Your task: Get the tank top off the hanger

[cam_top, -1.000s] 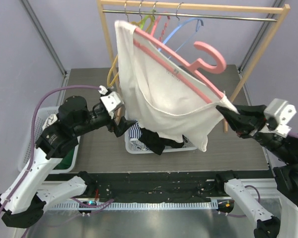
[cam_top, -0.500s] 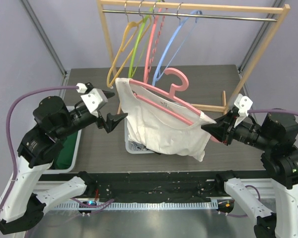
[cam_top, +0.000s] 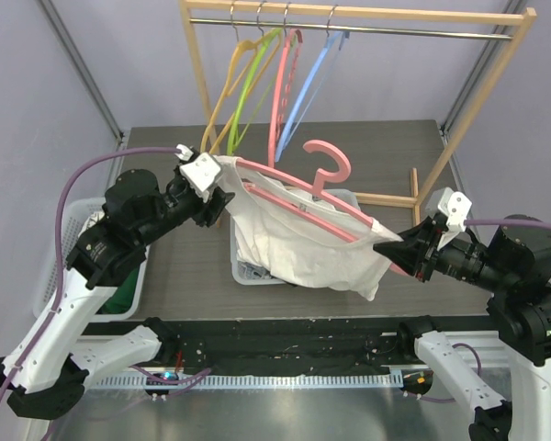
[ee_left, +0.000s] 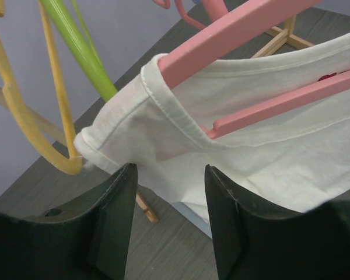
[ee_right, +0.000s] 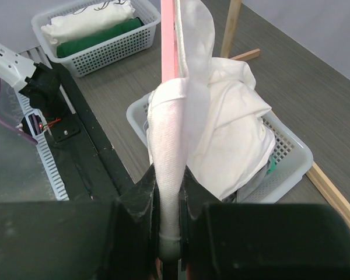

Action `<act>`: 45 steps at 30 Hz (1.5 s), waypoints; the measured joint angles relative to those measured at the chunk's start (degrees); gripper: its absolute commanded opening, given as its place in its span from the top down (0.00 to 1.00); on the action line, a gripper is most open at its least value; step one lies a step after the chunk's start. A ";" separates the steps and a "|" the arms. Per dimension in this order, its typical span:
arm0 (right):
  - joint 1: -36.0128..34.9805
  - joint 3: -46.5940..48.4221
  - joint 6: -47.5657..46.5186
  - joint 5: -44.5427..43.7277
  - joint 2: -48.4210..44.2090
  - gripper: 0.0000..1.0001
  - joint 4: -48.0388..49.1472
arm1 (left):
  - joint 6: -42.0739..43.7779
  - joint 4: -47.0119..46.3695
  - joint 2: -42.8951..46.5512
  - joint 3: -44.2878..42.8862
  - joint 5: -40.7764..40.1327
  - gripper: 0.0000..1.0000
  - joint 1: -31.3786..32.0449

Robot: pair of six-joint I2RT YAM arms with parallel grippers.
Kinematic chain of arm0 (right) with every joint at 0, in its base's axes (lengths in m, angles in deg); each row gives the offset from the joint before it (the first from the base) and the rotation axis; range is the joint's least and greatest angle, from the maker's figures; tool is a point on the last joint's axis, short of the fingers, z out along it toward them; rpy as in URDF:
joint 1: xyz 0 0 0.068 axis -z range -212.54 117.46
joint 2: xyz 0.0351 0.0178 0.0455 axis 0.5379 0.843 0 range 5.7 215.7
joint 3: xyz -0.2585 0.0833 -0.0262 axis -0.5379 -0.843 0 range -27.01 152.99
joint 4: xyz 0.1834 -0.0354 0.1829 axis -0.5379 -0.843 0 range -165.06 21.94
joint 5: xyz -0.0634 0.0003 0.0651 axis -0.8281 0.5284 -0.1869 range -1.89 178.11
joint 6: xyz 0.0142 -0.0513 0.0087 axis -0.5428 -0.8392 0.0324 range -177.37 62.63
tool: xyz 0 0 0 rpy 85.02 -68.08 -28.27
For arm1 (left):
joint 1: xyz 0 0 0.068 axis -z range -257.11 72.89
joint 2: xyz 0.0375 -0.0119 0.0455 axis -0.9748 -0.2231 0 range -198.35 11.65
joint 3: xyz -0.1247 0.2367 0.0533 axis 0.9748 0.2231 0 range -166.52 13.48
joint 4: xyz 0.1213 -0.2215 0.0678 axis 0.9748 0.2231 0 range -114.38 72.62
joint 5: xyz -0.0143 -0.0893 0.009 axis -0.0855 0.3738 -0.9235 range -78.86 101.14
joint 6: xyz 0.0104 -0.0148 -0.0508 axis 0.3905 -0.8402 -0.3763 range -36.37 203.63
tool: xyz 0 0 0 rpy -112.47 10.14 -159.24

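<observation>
A white tank top (cam_top: 294, 243) hangs on a pink hanger (cam_top: 326, 165), tilted and held off the rail above a basket. My right gripper (cam_top: 386, 248) is shut on the right end, where the fabric wraps over the hanger arm; in the right wrist view the gripper (ee_right: 170, 181) pinches a strap of the tank top (ee_right: 221, 128) against the hanger (ee_right: 167, 35). My left gripper (cam_top: 219, 204) is at the left shoulder. In the left wrist view it (ee_left: 170, 172) is open, its tips just short of the shoulder edge of the tank top (ee_left: 251, 146), below the hanger (ee_left: 239, 29).
A wooden clothes rack (cam_top: 349, 13) at the back holds yellow, green, pink and blue hangers (cam_top: 257, 83). A white basket (cam_top: 248, 271) of clothes sits under the tank top. Another basket (ee_right: 99, 35) with white and green clothes stands at the table's left.
The hanger with the tank top has come down from high up to just above the basket. My left gripper has moved up to the left shoulder and its jaws have narrowed.
</observation>
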 measured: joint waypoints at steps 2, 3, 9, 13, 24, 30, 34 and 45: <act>0.00 -0.33 0.17 0.24 -0.61 0.99 -0.28 | -0.31 -0.83 0.04 0.00 -0.61 0.52 -0.09; 0.00 -0.44 0.24 0.28 -0.74 0.99 -0.31 | -0.42 -1.18 0.04 -0.02 -0.63 0.52 -0.09; 0.00 -1.14 0.44 0.28 -0.83 0.99 -0.61 | -2.89 -1.84 -0.33 -1.05 -0.57 0.54 -0.20; 0.00 -1.20 0.61 0.31 -0.83 0.99 -0.61 | -6.45 -2.27 -0.37 -2.12 0.15 0.55 -0.35; 0.00 -1.25 1.84 1.16 -0.81 0.99 -0.37 | -14.01 -5.18 -2.29 -2.27 -0.09 0.65 -0.66; 0.00 -1.53 2.10 1.20 -0.81 0.99 -0.20 | -15.32 -5.46 -3.13 -2.27 0.74 0.80 -0.63; 0.00 -1.53 2.23 1.51 -0.81 0.99 -0.17 | -15.58 -5.53 -3.13 -2.25 1.09 1.00 -0.66; 0.00 -1.53 2.23 1.53 -0.81 0.99 -0.17 | -14.75 -5.44 -3.08 -2.32 0.04 1.00 -0.70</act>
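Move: Just beyond the left fingertips, the near strap of the tank top lies about 2 cm ahead, 2 cm right and 3 cm up. The near end of the held pink hanger pokes out some 3 cm ahead, 4 cm right and 4 cm up. The yellow hanger's near end is roughly 9 cm ahead and 1 cm left, about level. From the right hand, that strap is about 14 cm forward, 38 cm left and 3 cm higher. Easing up about 2.5 cm and then right some 2 cm to the strap at the pink hanger's near end, the left hand rolls about 15 degrees, its left side dipping. The half-open fingers narrow in steps, then shut and pinch the cloth beside the hanger tip. The right hand stays put, still gripping the far end of the tank top and hanger. ##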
